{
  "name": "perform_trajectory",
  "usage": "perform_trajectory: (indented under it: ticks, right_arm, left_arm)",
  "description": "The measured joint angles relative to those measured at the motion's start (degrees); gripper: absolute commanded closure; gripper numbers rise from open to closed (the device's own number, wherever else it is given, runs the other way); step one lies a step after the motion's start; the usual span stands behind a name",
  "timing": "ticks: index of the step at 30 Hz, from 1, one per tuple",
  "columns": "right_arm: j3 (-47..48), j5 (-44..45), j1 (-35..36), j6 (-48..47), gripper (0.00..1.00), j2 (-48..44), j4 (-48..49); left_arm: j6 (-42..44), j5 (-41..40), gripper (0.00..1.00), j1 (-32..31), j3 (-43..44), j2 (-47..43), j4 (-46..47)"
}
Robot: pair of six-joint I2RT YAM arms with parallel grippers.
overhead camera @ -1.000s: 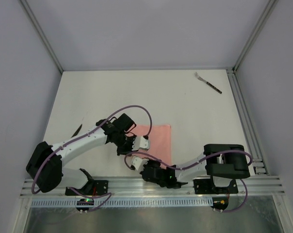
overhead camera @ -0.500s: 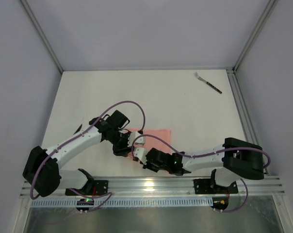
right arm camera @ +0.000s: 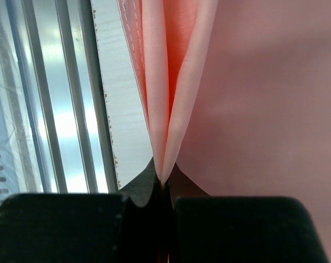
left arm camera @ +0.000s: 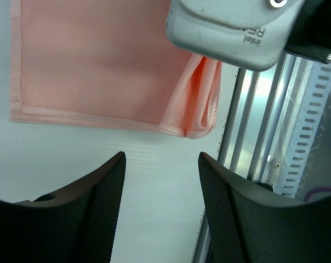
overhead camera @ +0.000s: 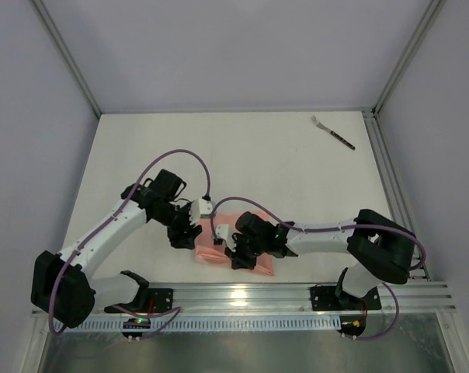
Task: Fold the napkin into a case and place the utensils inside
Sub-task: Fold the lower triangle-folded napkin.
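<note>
The salmon-pink napkin (overhead camera: 208,251) lies folded and bunched near the table's front edge, partly under both grippers. My right gripper (overhead camera: 236,259) is shut on a pinched fold of the napkin (right arm camera: 253,98), and the layers rise from its closed jaws (right arm camera: 163,183). My left gripper (overhead camera: 185,235) stands open just left of the cloth, apart from it. In the left wrist view its fingers (left arm camera: 102,208) frame bare table, with the napkin's (left arm camera: 100,66) hemmed edge beyond them. The fork (overhead camera: 333,132) lies alone at the far right corner.
An aluminium rail (overhead camera: 234,295) runs along the near table edge, right beside the napkin (left arm camera: 253,137) (right arm camera: 56,98). The right wrist's grey camera housing (left arm camera: 231,27) hangs over the cloth. Frame posts (overhead camera: 390,179) line the table's right side.
The right gripper shut on the napkin's near edge and drew it slightly toward the table's front edge, folding the flat square. The left gripper let go, opened and drew back to the left.
</note>
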Motion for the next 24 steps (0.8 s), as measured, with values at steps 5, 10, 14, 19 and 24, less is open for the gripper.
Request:
perform_trajectory:
  ticks: [5,10,14,19,24]
  right_arm:
    - [2.47,-10.32,-6.08,-1.86,0.96,3.56,-1.99]
    - [6.99,-18.80,-10.56,-3.56,0.96,8.92,-3.34]
    - [9.44,-23.32,-12.13,-4.17,0.96,11.93,-4.13]
    - [11.39,-26.67,-12.33,-4.72,0.96,14.56,-4.59]
    - [11.39,-28.22,-12.39,-4.44,0.96,15.06,-4.55]
  left_arm:
    - [-2.29,4.79,0.36,2.97,0.94,0.33,1.88]
    - [-3.06,6.88,0.23,3.89,1.25,3.78,4.92]
    - [-2.58,7.28,0.21,4.02,0.48,6.34,8.04]
    - [-0.48,7.15,0.21,4.17,-1.27,6.88,11.50]
    - [2.75,7.39,0.21,4.17,-2.29,9.29,12.63]
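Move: The left end of the napkin's folded lower flap lies about 4 cm back, 2 cm to the right and some 9 cm below my open left hand. The napkin's middle is about 2 cm back and 11 cm to the right of that hand. My right hand already pinches the flap low over the table; from it the flap's left end is some 11 cm left and 3 cm ahead, and the napkin's middle about 7 cm straight ahead. I carry my left hand about 4 cm forward and some 2 cm right over the napkin's left edge, first lifting slightly, then sinking about 4 cm towards the cloth while its fingers spread wider. My right hand keeps its pinch on the flap, drags it roughly 2 cm forward and left, easing back a little at the end, while its fingertips swing some 20 degrees towards my base. ##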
